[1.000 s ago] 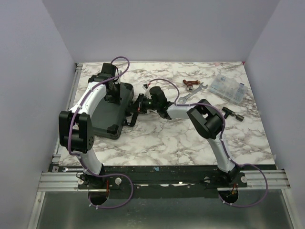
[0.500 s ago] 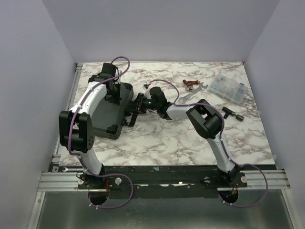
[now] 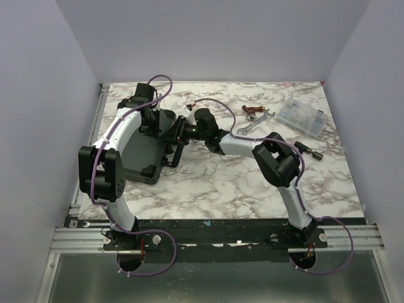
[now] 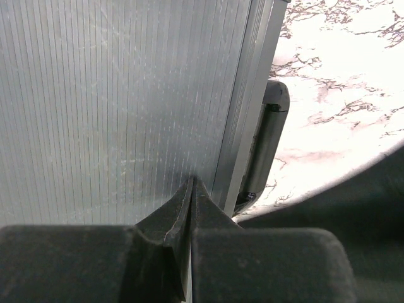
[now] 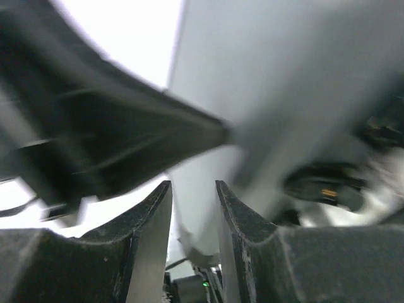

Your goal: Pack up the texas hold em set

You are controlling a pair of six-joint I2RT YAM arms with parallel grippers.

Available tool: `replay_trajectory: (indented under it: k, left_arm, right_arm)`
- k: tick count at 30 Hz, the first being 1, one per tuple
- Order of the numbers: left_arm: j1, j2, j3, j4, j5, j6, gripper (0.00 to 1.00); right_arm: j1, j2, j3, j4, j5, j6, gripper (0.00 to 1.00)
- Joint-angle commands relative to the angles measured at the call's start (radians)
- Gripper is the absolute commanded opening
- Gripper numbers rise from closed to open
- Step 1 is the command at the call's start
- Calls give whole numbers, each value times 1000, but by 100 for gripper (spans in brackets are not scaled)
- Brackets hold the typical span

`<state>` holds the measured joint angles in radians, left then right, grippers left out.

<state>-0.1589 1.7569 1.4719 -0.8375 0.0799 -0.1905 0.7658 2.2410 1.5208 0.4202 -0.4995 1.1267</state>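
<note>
The black briefcase [image 3: 142, 154] of the texas hold em set lies shut at the table's left. Its ribbed lid [image 4: 113, 95] fills the left wrist view, with a black handle piece [image 4: 268, 139] on its metal edge. My left gripper [image 3: 151, 125] is shut, its tips [image 4: 191, 184] resting on the lid near that edge, holding nothing. My right gripper [image 3: 179, 131] hovers at the case's right side. Its jaws [image 5: 192, 189] stand open with nothing between them, and that view is blurred. Chips, cards and discs are hidden.
A clear compartment box [image 3: 303, 115] sits at the back right. A silver wrench [image 3: 255, 123] and a red clamp-like piece [image 3: 252, 110] lie behind the right arm. A small black T-shaped tool [image 3: 308, 149] lies right of its elbow.
My right gripper has opened and shifted back and slightly left along the case's right side. The left arm and the case have stayed put.
</note>
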Motion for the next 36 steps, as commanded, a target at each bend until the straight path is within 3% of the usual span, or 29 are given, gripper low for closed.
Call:
replay_trajectory:
  k: [1,5,12,15,19,29,36]
  left_arm:
    - [-2,78,-46,-84,-46,17,0]
    - [-3,76,-48,-86,-48,16,0]
    - [-4,79,-44,-90,-51,19,0]
    - [-4,78,-43,-89,-48,19,0]
    - [-8,82,-41,-92,-48,20,0]
    - [-10,87,-37,-95,-50,23,0]
    - [-10,89,-36,-96,-49,23,0]
  right_arm:
    - [41,-111,-10,251,16,-2,36]
    - [40,-111,-13,216,22,11,33]
    - [39,-248,-244,105,245,-57,27]
    - [38,-253,-252,37,265,-109,26]
    - [38,-170,-141,-75,209,-162,1]
    - [51,-115,-74,-232,390,-161,1]
    - [56,-55,-24,-280,412,-160,1]
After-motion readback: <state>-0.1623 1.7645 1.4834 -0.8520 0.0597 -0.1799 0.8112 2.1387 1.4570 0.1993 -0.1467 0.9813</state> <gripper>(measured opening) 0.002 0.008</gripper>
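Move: The latch on the poker case's right side lies about 4 cm below and 1 cm right of the right hand, roughly level with it fore and aft. The handle stands 3 cm farther right than the latch and 2 cm lower; the case's middle is some 9 cm left of the hand, 2 cm back and 4 cm below. From the left hand, the latch is about 5 cm right, 1 cm back and 4 cm below. The case lid stays under the left hand's closed fingertips, which keep still on it near the latch edge. Away from the latch first, the right hand springs up over 5 cm, draws right and slightly back while its part-open fingers shut, then sinks about 8 cm towards the latch, tilting its tips down some 15 degrees and turning slightly clockwise. ##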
